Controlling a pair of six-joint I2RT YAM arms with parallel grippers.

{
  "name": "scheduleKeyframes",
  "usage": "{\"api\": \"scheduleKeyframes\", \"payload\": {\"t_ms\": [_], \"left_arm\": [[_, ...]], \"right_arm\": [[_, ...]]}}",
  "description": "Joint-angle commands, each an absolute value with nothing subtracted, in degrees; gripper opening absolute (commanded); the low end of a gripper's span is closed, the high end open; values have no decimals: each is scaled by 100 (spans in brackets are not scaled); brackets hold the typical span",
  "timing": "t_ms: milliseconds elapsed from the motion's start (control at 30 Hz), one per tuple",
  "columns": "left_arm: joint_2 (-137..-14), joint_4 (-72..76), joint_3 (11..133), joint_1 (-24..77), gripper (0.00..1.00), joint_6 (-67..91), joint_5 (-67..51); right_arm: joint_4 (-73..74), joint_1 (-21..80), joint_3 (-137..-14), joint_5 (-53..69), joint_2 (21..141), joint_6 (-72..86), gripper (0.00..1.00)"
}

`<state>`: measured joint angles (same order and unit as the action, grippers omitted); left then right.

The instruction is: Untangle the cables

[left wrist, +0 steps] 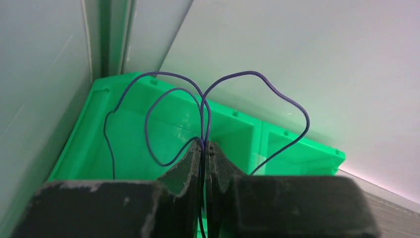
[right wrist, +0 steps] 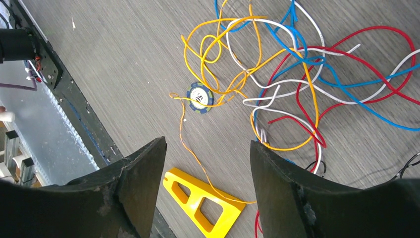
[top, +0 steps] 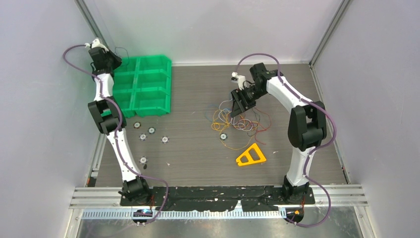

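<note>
A tangle of thin cables in red, orange, yellow, blue, white and black lies on the table right of centre. My right gripper hovers just above it; in the right wrist view its jaws stand wide open and empty, with the cables spread ahead. My left gripper is raised at the back left corner over the green bin. In the left wrist view it is shut on one thin dark blue cable, whose loops stand up above the fingertips.
A yellow triangular piece lies in front of the tangle. One poker chip sits among the orange wires, and several more are scattered at centre left. The green bin has several compartments. Walls enclose the table on three sides.
</note>
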<state>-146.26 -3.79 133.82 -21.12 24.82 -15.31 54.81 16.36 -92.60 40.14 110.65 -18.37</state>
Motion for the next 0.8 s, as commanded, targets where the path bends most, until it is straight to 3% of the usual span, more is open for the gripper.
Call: {"api": "scheduleKeyframes", "payload": {"t_ms": [0,67,167,567,767], "left_arm": [[-14372,-711,13546,-2181,13,2356,-1113],[-14347,-760,13528,-2180,19,2323,-1175],[-14320,-743,13517,-2167,37,2249,-1265],[-13111,-212,13163,-2111,64,1636,-1910],[-11688,-1646,12894,-1776,99,402,-2260]], "right_arm": [[5546,1617,-9577,3990,11095,-1878,69],[5540,1622,-9568,3976,11100,-1873,69],[5543,1617,-9550,4015,11119,-1863,69],[5510,1525,-9602,4096,10890,-1899,69],[5652,1362,-9617,3606,10538,-2315,73]]}}
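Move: The left hand holds the dark cable over the green bin. The bin's back-left compartment has its middle about 5 cm ahead, 2 cm left and 10 cm below; the middle-left one lies some 4 cm back and 2 cm left, the back-right one about 5 cm ahead and 14 cm right, both at the same depth. From the idle right hand, the back-left compartment is roughly 36 cm ahead, 60 cm left and 7 cm lower. The left fingers let go of the dark cable over the bin, opening from nearly shut to almost fully wide while the hand first dips 1 to 2 cm. Still opening, the hand then climbs quickly away from the compartment, some 12 cm up from its lowest point, drawing back a few centimetres and a little to the right, with a slight roll that lifts its left side. ##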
